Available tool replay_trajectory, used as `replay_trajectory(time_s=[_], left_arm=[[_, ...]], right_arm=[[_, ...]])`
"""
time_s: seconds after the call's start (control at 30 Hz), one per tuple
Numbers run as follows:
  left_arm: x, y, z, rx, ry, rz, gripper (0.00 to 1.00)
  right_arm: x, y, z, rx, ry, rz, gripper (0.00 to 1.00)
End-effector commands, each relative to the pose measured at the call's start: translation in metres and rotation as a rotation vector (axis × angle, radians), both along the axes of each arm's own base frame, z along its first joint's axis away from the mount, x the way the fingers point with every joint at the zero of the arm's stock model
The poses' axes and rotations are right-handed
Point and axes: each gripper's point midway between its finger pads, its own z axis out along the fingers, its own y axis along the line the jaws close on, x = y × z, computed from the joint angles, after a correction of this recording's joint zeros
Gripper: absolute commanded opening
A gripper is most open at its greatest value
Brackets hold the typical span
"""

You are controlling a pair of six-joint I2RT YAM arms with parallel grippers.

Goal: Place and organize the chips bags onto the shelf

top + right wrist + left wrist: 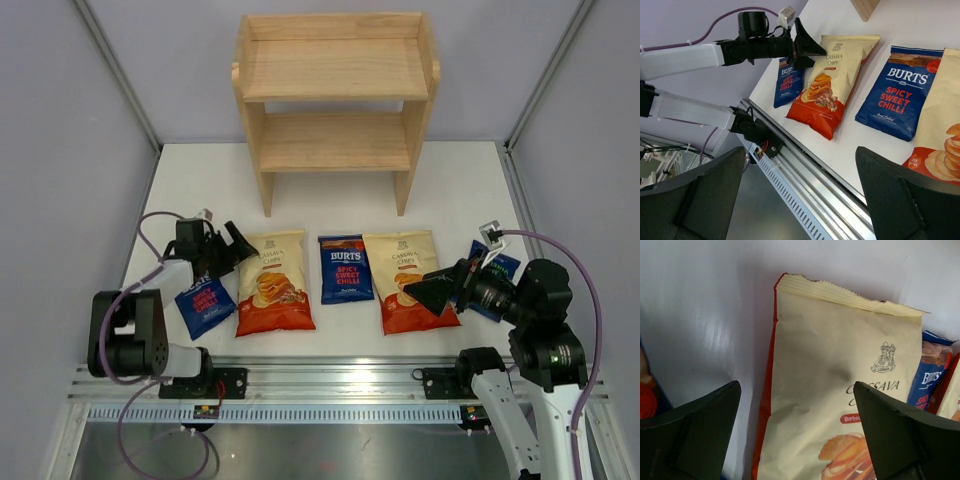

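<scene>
Five chips bags lie in a row on the white table. From the left they are a Burts bag [205, 305], a Cassava bag [272, 283], a "Spicy Sweet Chilli" Burts bag [346, 268], a second Cassava bag [410, 280] and a Burts bag [497, 272] mostly hidden by the right arm. The wooden shelf [335, 70] stands behind them with no bags on it. My left gripper [228, 243] is open and empty over the left Cassava bag's [840, 405] top left corner. My right gripper [420, 283] is open and empty above the right Cassava bag's [945, 145] near part.
The aluminium rail [340, 385] runs along the table's near edge, and it also shows in the right wrist view [805, 165]. Grey walls close in both sides. Bare white table [330, 215] lies between the bags and the shelf.
</scene>
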Motion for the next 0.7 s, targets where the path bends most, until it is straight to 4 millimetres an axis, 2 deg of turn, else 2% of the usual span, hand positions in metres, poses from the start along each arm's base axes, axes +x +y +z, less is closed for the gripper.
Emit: replay_trajectory(time_s=[0.0,0.03,0.1,0.13,0.2,0.27,0.3,0.37,0.4,0.5,0.53,0.6,0.63,0.67], left_arm=[[0.024,-0.008,0.009,-0.035,-0.113,-0.075,0.99],[0.022,-0.006,-0.001,-0.035,-0.080,-0.065,0.99],[0.022,-0.007,-0.005,-0.056,-0.082,-0.078,0.98],[0.018,-0.009,-0.013,-0.070,-0.057,-0.078,0.96],[0.017,-0.016,-0.014,-0.106,-0.062,-0.102,0.85],[0.015,-0.019,-0.018,-0.129,-0.044,-0.102,0.79],[0.015,-0.019,-0.018,-0.138,-0.045,-0.098,0.70],[0.011,-0.021,-0.023,-0.151,-0.032,-0.100,0.59],[0.012,-0.022,-0.023,-0.157,-0.039,-0.100,0.50],[0.009,-0.023,-0.022,-0.166,-0.043,-0.090,0.38],[0.009,-0.022,-0.020,-0.166,-0.047,-0.084,0.31],[0.006,-0.022,-0.016,-0.166,-0.066,-0.072,0.26],[0.007,-0.022,-0.006,-0.176,-0.096,-0.060,0.22],[0.006,-0.022,0.000,-0.183,-0.114,-0.049,0.18]], right_arm=[[-0.002,0.008,0.009,0.032,-0.027,0.064,0.99],[-0.002,0.009,0.010,0.035,-0.033,0.073,1.00],[-0.002,0.009,0.009,0.039,-0.031,0.075,0.99],[-0.001,0.009,0.010,0.043,-0.032,0.074,0.99],[0.001,0.009,0.008,0.047,-0.027,0.070,1.00],[0.003,0.010,0.007,0.054,-0.024,0.066,1.00],[0.003,0.010,0.006,0.057,-0.017,0.066,0.99],[0.004,0.010,0.005,0.061,-0.012,0.067,1.00],[0.003,0.010,0.006,0.063,-0.015,0.067,1.00],[0.003,0.010,0.006,0.063,-0.014,0.062,0.99],[0.004,0.010,0.006,0.062,-0.016,0.059,0.99],[0.006,0.010,0.003,0.069,0.002,0.054,0.99],[0.008,0.011,0.004,0.077,-0.007,0.056,0.99],[0.011,0.011,-0.003,0.084,0.015,0.055,0.99]])
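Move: The near-left cassava chips bag lies under and to the right of the open left fingers, its middle some 7 cm right, 5 cm back and 3 cm below the hand. A blue Burts bag is about 8 cm to this hand's left and 9 cm back; the spicy chilli Burts bag is roughly 23 cm right and 3 cm back. From the right hand the cassava bag's middle is about 32 cm left, 13 cm ahead and 28 cm lower. The left fingers close on the left side of the cassava bag, a little below its top corner, and pinch the film into a fold. To get there the hand shifts about 2 cm right and 2 cm down, nudging 2 cm forward at first and then drawing back most of that, while it rolls roughly 10 degrees, left side down. ##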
